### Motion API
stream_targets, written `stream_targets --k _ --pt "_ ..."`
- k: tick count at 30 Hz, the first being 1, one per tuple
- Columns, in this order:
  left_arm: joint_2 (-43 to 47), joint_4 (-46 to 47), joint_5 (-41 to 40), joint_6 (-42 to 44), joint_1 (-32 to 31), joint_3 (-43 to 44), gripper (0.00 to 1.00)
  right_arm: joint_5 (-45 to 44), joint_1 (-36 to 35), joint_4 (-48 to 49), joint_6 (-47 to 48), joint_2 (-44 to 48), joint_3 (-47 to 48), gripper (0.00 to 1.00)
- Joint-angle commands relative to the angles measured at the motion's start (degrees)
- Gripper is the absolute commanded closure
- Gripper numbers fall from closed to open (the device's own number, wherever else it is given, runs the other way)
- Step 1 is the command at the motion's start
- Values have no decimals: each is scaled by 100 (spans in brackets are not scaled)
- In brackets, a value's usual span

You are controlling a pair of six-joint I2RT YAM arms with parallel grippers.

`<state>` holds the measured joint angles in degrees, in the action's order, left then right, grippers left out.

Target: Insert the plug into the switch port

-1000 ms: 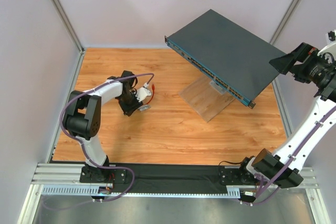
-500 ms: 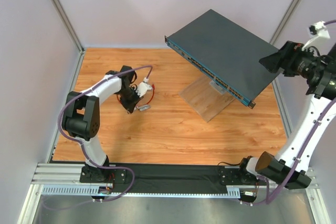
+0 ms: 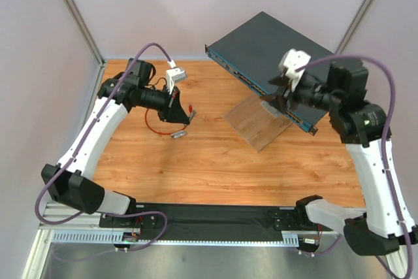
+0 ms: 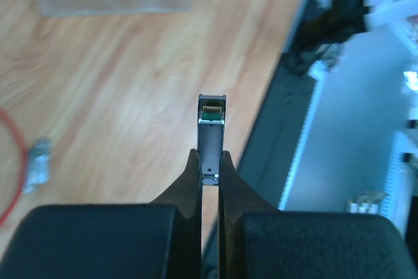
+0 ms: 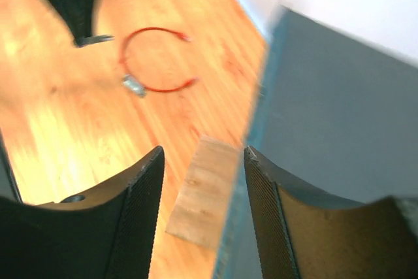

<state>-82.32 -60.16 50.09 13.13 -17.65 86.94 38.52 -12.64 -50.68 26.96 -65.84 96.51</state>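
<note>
My left gripper is shut on a small grey metallic stub that sticks out past its fingertips; it hangs above the wooden table. The red cable lies in a loop on the table, free of both grippers. Its red plug lies just beside the left gripper, and shows as the near end of the loop in the right wrist view. The dark switch stands tilted on a stand, its row of ports along the front face. My right gripper is open and empty over that front edge.
A second grey stub lies on the table near the cable. The clear and wooden stand props up the switch. Grey walls close in the left, back and right. A black strip runs along the near edge.
The left gripper shut on the grey stub and rose from the table. The right arm swung in from the far right to the switch's front edge, its jaws narrowing.
</note>
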Motion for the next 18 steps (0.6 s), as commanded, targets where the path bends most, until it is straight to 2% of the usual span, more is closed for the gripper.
stream_targets --k 1,2,3,6,9,18 --pt "331 258 1274 -846 -256 -282 100 -380 -1211 673 1371 449 -535 48" --pt "392 251 1328 -847 -404 -291 100 -485 -1527 621 2017 502 -624 48" --pt "453 216 1381 -777 -476 -291 100 -660 -2061 464 2285 511 -790 48" --pt "542 -4 1530 -601 -739 -414 100 -889 -2854 252 3313 502 -1098 48" --pt "595 -170 1557 -469 -1012 -519 100 -943 -3313 242 3954 476 -1336 48" --pt "472 -453 1636 -258 -1460 -511 100 -1022 -4043 277 4474 107 -1626 49"
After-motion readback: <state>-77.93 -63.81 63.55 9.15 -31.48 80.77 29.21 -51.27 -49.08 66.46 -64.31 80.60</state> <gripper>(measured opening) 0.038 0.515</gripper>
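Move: The plug is already pinched in the left fingers, its middle about 2 cm to the right of that hand's point and 1 cm lower. From the half-open right hand the plug lies some 25 cm left, 7 cm back and 15 cm lower; the switch's middle is about 8 cm ahead, 8 cm right and 10 cm below. A silver module lies on the table 9 cm ahead, 3 cm left and 26 cm below the left hand. Right hand sweeps left, back and down, some 18 cm, towards the plug the left draws back 12 cm. ##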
